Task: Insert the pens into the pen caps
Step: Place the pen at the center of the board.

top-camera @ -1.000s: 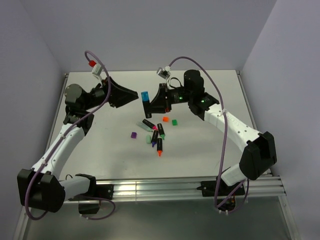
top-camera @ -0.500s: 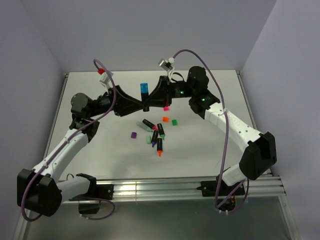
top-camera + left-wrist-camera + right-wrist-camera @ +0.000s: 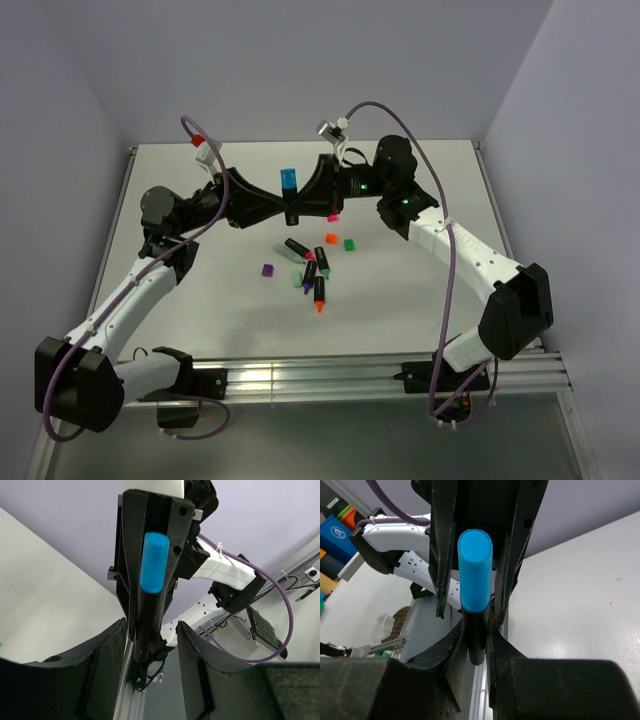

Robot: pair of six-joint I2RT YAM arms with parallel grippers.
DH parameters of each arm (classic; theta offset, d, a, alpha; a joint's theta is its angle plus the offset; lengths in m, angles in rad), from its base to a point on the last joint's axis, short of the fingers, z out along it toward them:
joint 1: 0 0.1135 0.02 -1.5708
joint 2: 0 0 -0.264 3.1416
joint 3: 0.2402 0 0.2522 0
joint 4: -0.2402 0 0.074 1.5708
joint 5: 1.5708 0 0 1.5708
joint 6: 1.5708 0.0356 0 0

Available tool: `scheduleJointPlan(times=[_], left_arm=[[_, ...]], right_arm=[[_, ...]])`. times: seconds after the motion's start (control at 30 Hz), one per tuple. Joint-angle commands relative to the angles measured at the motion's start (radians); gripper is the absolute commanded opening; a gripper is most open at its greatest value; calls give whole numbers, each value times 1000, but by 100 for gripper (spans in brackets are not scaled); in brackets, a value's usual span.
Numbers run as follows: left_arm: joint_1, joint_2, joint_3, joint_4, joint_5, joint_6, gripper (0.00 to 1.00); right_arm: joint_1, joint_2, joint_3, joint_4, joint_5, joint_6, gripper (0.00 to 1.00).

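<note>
My right gripper (image 3: 303, 205) is shut on the black barrel of a pen with a blue cylindrical end (image 3: 289, 181) and holds it upright above the table. In the right wrist view the blue-ended pen (image 3: 475, 575) is pinched between my right gripper's (image 3: 478, 647) fingers. My left gripper (image 3: 281, 206) is open, its fingers either side of the same barrel. In the left wrist view the pen (image 3: 153, 562) stands between the left gripper's (image 3: 150, 647) spread fingers, close to the left finger (image 3: 107, 665). Other pens (image 3: 297, 248) lie below.
On the table (image 3: 200, 290) lie pens with pink, purple and orange (image 3: 320, 294) tips in a cluster. Loose caps lie around them: purple (image 3: 267, 270), teal (image 3: 297, 281), orange (image 3: 331, 238), green (image 3: 349, 244), pink (image 3: 333, 216). A metal rail runs along the near edge.
My left gripper has swung right from the back left and now straddles the pen. My right gripper has lifted the pen slightly. Little has moved in the last half second.
</note>
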Motion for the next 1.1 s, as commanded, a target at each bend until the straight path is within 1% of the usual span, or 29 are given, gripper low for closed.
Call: scheduleJointPlan(times=[0.0, 0.13, 0.17, 0.23, 0.4, 0.43, 0.53, 0.57, 0.73, 0.8, 0.83, 0.87, 0.9, 0.93, 0.97, 1.0, 1.03, 1.07], left_arm=[[7, 10, 48, 46, -28, 1, 50], [7, 21, 51, 51, -32, -5, 45], [7, 25, 55, 47, -32, -2, 40], [4, 28, 57, 45, -34, -4, 38], [-11, 41, 58, 49, -51, -8, 27], [-15, 44, 57, 50, -58, -11, 21], [-15, 47, 57, 33, -69, -10, 9], [-15, 44, 61, 11, -69, 1, 1], [-8, 35, 58, -27, -69, 12, 0], [1, 27, 55, -41, -66, 24, 0], [5, 22, 58, -46, -63, 27, 0], [11, 21, 57, -50, -60, 33, 0], [22, 19, 57, -50, -57, 33, 0], [28, 15, 60, -68, -57, 41, 0], [33, 12, 61, -78, -57, 54, 0], [45, 10, 61, -84, -52, 61, 0], [51, 9, 64, -107, -51, 68, 0], [67, 5, 66, -125, -48, 87, 0]], right_arm=[[8, -23, -9, 45, -12, 4, 0], [8, -21, -15, 48, -9, 5, 0], [10, -21, -16, 51, -9, 5, 0], [14, -17, -15, 52, -5, 5, 0], [25, -7, -21, 52, 11, -1, 0], [25, -3, -23, 52, 15, -1, 0], [26, -1, -24, 52, 17, -1, 0], [26, 0, -24, 51, 23, -1, 0], [26, 5, -32, 48, 34, 5, 0], [25, 10, -36, 46, 31, 5, 8], [23, 8, -38, 45, 32, 5, 24], [23, 8, -39, 43, 35, 5, 32], [22, 8, -41, 43, 35, 7, 37], [19, 6, -41, 42, 34, 10, 46], [16, 8, -41, 42, 35, 11, 50], [13, 6, -44, 40, 37, 8, 52], [8, 5, -47, 38, 43, 7, 57], [4, 3, -52, 37, 46, 7, 65]])
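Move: The upright pen, blue end up, stands between the left hand's half-open fingers, about 1 cm ahead of its hand point, level with it sideways, its middle some 1 cm higher. The right hand already grips that pen at its own hand point, the middle again about 1 cm up. Roughly 36 cm below the left hand, the pink-ended pen lies about 8 cm ahead and level sideways, the grey-green pen about 7 cm ahead and 3 cm to the left. Forward a good 1 cm goes the left hand while its half-open fingers close and pinch the black barrel just under the blue end. The right hand keeps its hold and sinks slightly, then its fingers spread wide and let go of the pen. Near the end the left hand eases on forward and down, each by over 1 cm, and slightly left. ##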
